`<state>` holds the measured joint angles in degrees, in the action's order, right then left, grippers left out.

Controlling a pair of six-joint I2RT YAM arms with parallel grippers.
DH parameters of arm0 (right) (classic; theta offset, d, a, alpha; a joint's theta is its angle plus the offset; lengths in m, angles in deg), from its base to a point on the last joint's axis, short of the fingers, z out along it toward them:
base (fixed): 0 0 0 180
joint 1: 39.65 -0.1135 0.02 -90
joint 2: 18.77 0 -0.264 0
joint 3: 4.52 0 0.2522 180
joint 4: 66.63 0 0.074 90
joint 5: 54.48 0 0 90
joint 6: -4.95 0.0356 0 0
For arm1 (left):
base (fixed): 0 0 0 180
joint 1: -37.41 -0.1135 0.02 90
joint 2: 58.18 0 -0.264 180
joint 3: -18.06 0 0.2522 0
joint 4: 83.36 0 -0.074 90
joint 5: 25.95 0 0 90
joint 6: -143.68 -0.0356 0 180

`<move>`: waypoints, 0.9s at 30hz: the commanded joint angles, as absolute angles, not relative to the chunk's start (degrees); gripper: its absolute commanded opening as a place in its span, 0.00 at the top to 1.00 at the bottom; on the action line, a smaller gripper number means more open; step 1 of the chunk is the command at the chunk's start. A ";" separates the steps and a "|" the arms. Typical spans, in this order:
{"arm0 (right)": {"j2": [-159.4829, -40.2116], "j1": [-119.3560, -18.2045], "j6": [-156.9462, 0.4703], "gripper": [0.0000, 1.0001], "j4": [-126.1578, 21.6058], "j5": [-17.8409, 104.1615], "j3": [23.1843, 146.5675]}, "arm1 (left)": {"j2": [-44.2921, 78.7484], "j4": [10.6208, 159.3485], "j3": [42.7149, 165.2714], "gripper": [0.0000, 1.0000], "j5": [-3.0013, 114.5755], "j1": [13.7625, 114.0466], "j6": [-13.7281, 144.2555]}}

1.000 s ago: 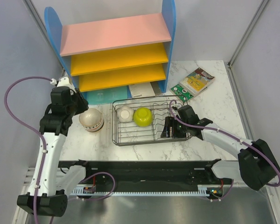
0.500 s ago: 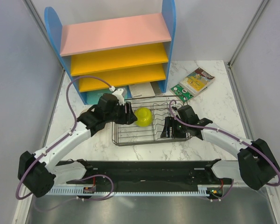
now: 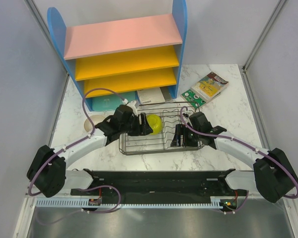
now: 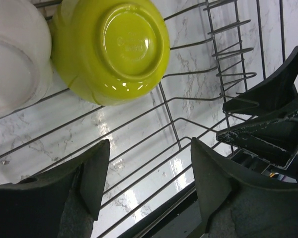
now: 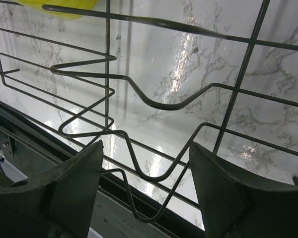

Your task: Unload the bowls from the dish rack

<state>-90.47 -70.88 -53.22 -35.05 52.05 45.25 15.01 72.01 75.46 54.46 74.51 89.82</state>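
Observation:
The black wire dish rack [image 3: 156, 146] sits mid-table. An upside-down yellow-green bowl [image 3: 155, 123] rests in its left half; in the left wrist view this bowl [image 4: 114, 47] lies beside an upside-down white bowl [image 4: 12, 54], which my left arm hides from above. My left gripper [image 3: 142, 127] hovers over the rack [image 4: 188, 99], open and empty [image 4: 149, 171], just short of the two bowls. My right gripper [image 3: 181, 135] hangs open and empty [image 5: 146, 166] over the right half of the rack [image 5: 154, 105]. Another pale bowl [image 3: 91, 122] stands on the table left of the rack.
A blue shelf unit [image 3: 124, 49] with pink and yellow boards stands behind the rack. Booklets [image 3: 208, 87] lie at the back right, and a sheet of paper [image 3: 151, 94] lies under the shelf. A black rail [image 3: 159, 178] runs along the near edge.
My left arm swung from the pale bowl at the left to the rack's left half, its jaws widening. The right arm stayed put.

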 commanded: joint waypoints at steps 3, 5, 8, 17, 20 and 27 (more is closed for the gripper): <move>-88.99 -71.03 -53.85 0.22 -35.21 53.89 45.01 | 19.42 78.92 77.88 0.18 56.93 74.76 93.14; -88.99 -71.03 -54.03 0.22 -34.94 53.89 45.01 | 22.23 78.58 79.19 0.16 56.49 74.67 93.50; -88.82 -71.03 -54.11 0.22 -34.50 53.63 45.01 | 25.65 77.52 80.43 0.16 56.92 74.67 93.41; -89.87 -71.03 -54.99 0.22 -33.80 52.92 45.72 | 27.16 74.27 82.98 0.17 59.56 74.15 89.54; -90.04 -71.03 -54.82 0.22 -33.89 52.40 45.80 | 27.25 73.92 82.10 0.14 60.27 73.62 89.98; -89.96 -71.03 -54.99 0.22 -33.62 52.22 45.81 | 28.57 75.23 80.17 0.06 58.87 71.60 90.60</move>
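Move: The green bowl lies upside down in the rack about 7 cm ahead of the left hand, 2 cm to its right and some 5 cm below. The white bowl stands next to it, roughly 9 cm to the left of the green one and 2 cm farther out. The stack of unloaded bowls is about 25 cm to the left hand's left and 3 cm ahead. From the right hand, the green bowl is about 9 cm ahead and 10 cm left, roughly level. Forward and down goes the left hand, towards the near side of the green bowl: first a short reach out, then a dip of about 4 cm, then out again, some 4 cm forward in all. The open fingers spread wider still and the wrist hardly turns; the hand comes close to the bowl, but no touch can be seen. ##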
